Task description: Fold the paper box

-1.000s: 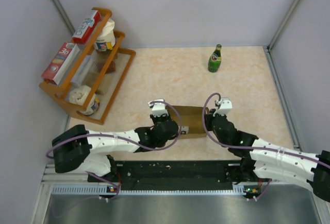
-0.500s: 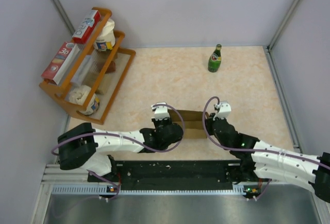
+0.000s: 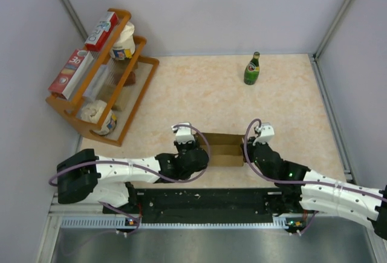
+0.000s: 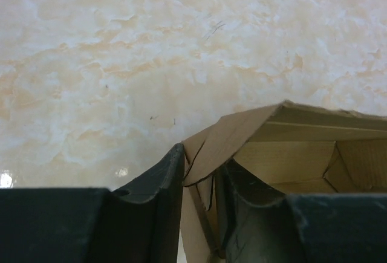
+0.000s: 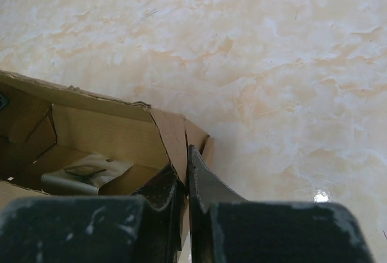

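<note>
The paper box point(image 3: 222, 148), brown cardboard with its top open, lies on the marbled table near the front edge, between both arms. My left gripper point(image 3: 195, 149) straddles its left end wall. In the left wrist view the paper box point(image 4: 290, 154) has a folded end flap between the parted fingers of my left gripper point(image 4: 201, 166), with a gap showing beside the inner finger. My right gripper point(image 3: 251, 149) is at the right end. In the right wrist view my right gripper point(image 5: 186, 166) is shut on the end wall of the paper box point(image 5: 97, 136).
A green bottle point(image 3: 251, 69) stands at the back right of the table. A wooden rack point(image 3: 142, 69) at the left holds red-and-white cartons and tubs. Grey walls close in the table on three sides. A pale scrap point(image 5: 84, 175) lies inside the box.
Both arms drew back toward the near edge and the box came with them. The left jaws, shut on the end wall before, have parted a little.
</note>
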You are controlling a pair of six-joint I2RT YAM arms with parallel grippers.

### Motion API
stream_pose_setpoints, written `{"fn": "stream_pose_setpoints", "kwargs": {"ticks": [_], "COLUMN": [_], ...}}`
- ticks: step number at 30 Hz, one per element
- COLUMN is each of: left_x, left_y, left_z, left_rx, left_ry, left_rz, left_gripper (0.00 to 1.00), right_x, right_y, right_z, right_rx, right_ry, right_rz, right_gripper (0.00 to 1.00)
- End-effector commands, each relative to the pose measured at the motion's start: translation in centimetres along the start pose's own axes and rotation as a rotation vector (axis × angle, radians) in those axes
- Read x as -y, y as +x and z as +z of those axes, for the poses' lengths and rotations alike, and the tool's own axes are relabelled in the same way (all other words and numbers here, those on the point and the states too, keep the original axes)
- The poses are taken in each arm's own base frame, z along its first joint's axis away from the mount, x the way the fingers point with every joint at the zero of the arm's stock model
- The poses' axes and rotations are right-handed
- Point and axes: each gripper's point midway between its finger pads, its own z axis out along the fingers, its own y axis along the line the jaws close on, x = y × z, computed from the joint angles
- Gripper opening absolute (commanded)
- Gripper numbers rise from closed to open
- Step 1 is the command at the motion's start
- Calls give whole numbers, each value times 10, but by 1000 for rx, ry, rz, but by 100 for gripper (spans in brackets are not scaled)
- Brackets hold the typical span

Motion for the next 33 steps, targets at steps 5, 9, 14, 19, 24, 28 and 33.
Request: {"fn": "stream_pose_setpoints", "kwargs": {"ticks": [5, 9, 14, 19, 24, 28, 33], "left_x": [-7, -3, 2, 10, 7, 5, -6], "left_y": [-6, -14, -24, -28, -28, -41, -75], "left_z": [-13, -22, -41, -67, -82, -91, -96], "left_rx": [-3, -10, -17, -18, -37, 0, 103], "left_ry": [55, 110, 235, 463, 544, 582, 551], "left_rz": [-85, -109, -145, -201, -219, -226, -233], "left_gripper": [42, 48, 53, 55, 54, 51, 51], "right_x": [7, 10, 16, 21, 22, 22, 19], "right_y": [11, 9, 4, 0, -2, -1, -3], "right_z": [-2, -3, -4, -6, -5, -3, 1], "right_rx": [-4, 12, 37, 60, 77, 91, 153], "right_ry": [46, 71, 105, 124, 136, 147, 160], "right_rz": [-36, -36, -30, -26, -11, -6, -24], "right_gripper": [0, 0, 0, 0, 0, 0, 0]}}
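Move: The left hand already has its fingers loosened around the small end flap at the open box's far-left corner, flap right at the pads. The box's middle lies about 9 cm to its right, 3 cm nearer the base and 3 cm lower. The right hand pinches the right end flap at its pads; from there the box's middle is roughly 8 cm left, 3 cm back and 3 cm down, and the green bottle some 23 cm ahead, 2 cm to the right. Backing off first and then climbing, the left hand comes free of the box's left end flap, some 6 cm back and 7 cm up with a little to the left; its fingers open further to about half, and its right side rolls up as it swings clockwise. The right hand keeps its pinch on the right end flap, easing about 2 cm to the right and turning slightly clockwise. ##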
